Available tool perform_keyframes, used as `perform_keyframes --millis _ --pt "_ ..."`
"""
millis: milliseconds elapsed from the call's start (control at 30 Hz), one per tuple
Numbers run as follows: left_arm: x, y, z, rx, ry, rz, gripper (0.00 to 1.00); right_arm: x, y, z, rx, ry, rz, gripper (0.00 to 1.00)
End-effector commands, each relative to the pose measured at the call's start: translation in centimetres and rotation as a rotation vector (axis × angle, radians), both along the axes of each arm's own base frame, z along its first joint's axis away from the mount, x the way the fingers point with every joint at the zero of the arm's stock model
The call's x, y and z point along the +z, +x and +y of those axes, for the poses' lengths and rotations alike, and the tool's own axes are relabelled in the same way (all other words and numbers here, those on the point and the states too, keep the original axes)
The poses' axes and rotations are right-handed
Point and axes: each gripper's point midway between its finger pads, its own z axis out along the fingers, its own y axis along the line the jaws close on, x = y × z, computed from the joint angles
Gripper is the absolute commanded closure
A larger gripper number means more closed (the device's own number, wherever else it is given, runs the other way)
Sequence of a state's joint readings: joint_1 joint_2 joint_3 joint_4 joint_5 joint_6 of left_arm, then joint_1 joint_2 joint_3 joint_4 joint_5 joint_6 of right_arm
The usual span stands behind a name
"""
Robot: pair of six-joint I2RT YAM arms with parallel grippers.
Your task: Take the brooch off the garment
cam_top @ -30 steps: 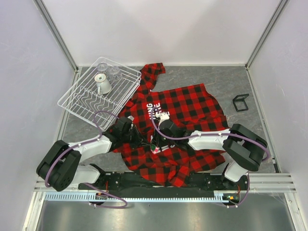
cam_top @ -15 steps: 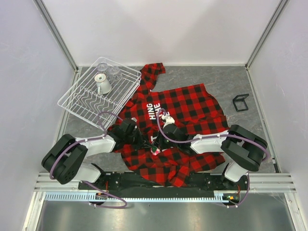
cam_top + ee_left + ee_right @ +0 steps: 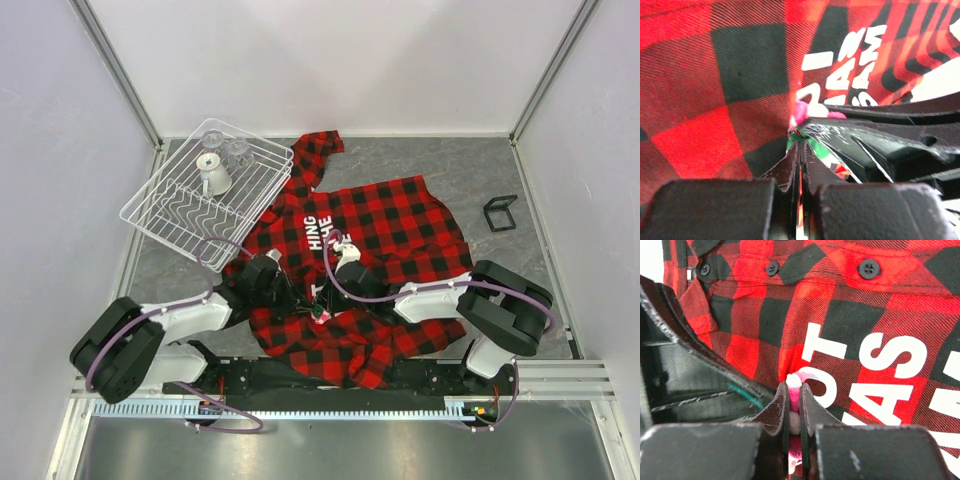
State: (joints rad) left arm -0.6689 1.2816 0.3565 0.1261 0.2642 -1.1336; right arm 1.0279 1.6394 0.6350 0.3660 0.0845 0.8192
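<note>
The red-and-black plaid garment (image 3: pixel 400 215) lies spread on the table, its white lettering near the middle. The pink brooch (image 3: pixel 320 315) sits on its lower front, between the two grippers. My right gripper (image 3: pixel 324 300) is shut on the brooch (image 3: pixel 794 381), whose pink and white petals show between the fingers against the garment (image 3: pixel 850 305). My left gripper (image 3: pixel 300 306) comes in from the left. In the left wrist view the left gripper (image 3: pixel 801 145) is shut on a thin fold of the garment (image 3: pixel 740 65), just below the brooch (image 3: pixel 801 111), with a bit of green at its tips.
A white wire dish rack (image 3: pixel 150 215) holding glasses and a white cup stands at the back left, overlapping the shirt's sleeve. A small black frame (image 3: pixel 500 212) lies at the right. White walls enclose the table on three sides.
The left gripper stays shut on the cloth by the brooch, and the left arm has shifted a little. The right gripper stays shut on the brooch.
</note>
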Motion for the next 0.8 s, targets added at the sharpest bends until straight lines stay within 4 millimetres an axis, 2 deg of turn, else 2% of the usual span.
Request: perform_keyframes --millis 0,100,233,333,467,567,667,767 --pt "2.6 -0.3 -0.3 -0.053 -0.02 -0.101 0.94 2.1 0.0 1.7 0.076 0.054 -0.102 1.0" --pt "4.2 0.6 0.3 -0.035 0.0 -0.177 0.89 2.0 0.2 1.3 0.092 0.023 -0.132 1.0" --pt "4.6 1.1 1.4 -0.018 0.053 -0.192 0.81 2.3 0.4 1.0 0.091 0.003 -0.157 1.0" --pt "4.7 1.2 1.6 -0.014 0.056 -0.197 0.81 2.4 0.5 0.8 0.092 -0.007 -0.165 1.0" --pt "4.2 1.0 1.5 -0.024 0.049 -0.183 0.81 2.6 0.6 0.7 0.093 -0.009 -0.173 1.0" --pt "3.6 1.0 1.6 -0.021 0.06 -0.174 0.73 3.0 0.7 0.9 0.108 -0.02 -0.189 1.0" --pt "2.4 0.9 2.0 -0.009 0.081 -0.154 0.71 3.1 0.8 1.1 0.128 -0.088 -0.212 1.0" --pt "1.6 0.5 2.3 -0.005 0.08 -0.136 0.72 2.8 1.4 0.2 0.107 -0.188 -0.233 1.0"
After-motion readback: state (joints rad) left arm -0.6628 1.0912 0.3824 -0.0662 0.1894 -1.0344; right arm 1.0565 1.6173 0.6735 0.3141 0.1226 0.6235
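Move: The brooch is still pinched in the right fingers, its middle barely 1 cm below the right hand point. From the left hand, whose shut tips are at its green part, it lies about 1 cm to the right and 1 cm down. The white HING THE lettering lies some 16 cm ahead of the left hand and 3 cm to its right. The WAS lettering begins just right of the brooch, its middle about 7 cm right of the left hand and 1 cm ahead. The left fingertips come free of the brooch's green part and open about a quarter of their range as that hand lifts some 4 cm and tips up slightly. The left hand then sinks back nearly 2 cm while drifting left, about 2 cm in all. The right fingers keep their pinch on the brooch, rising 1 cm and tilting roughly 10 degrees. ##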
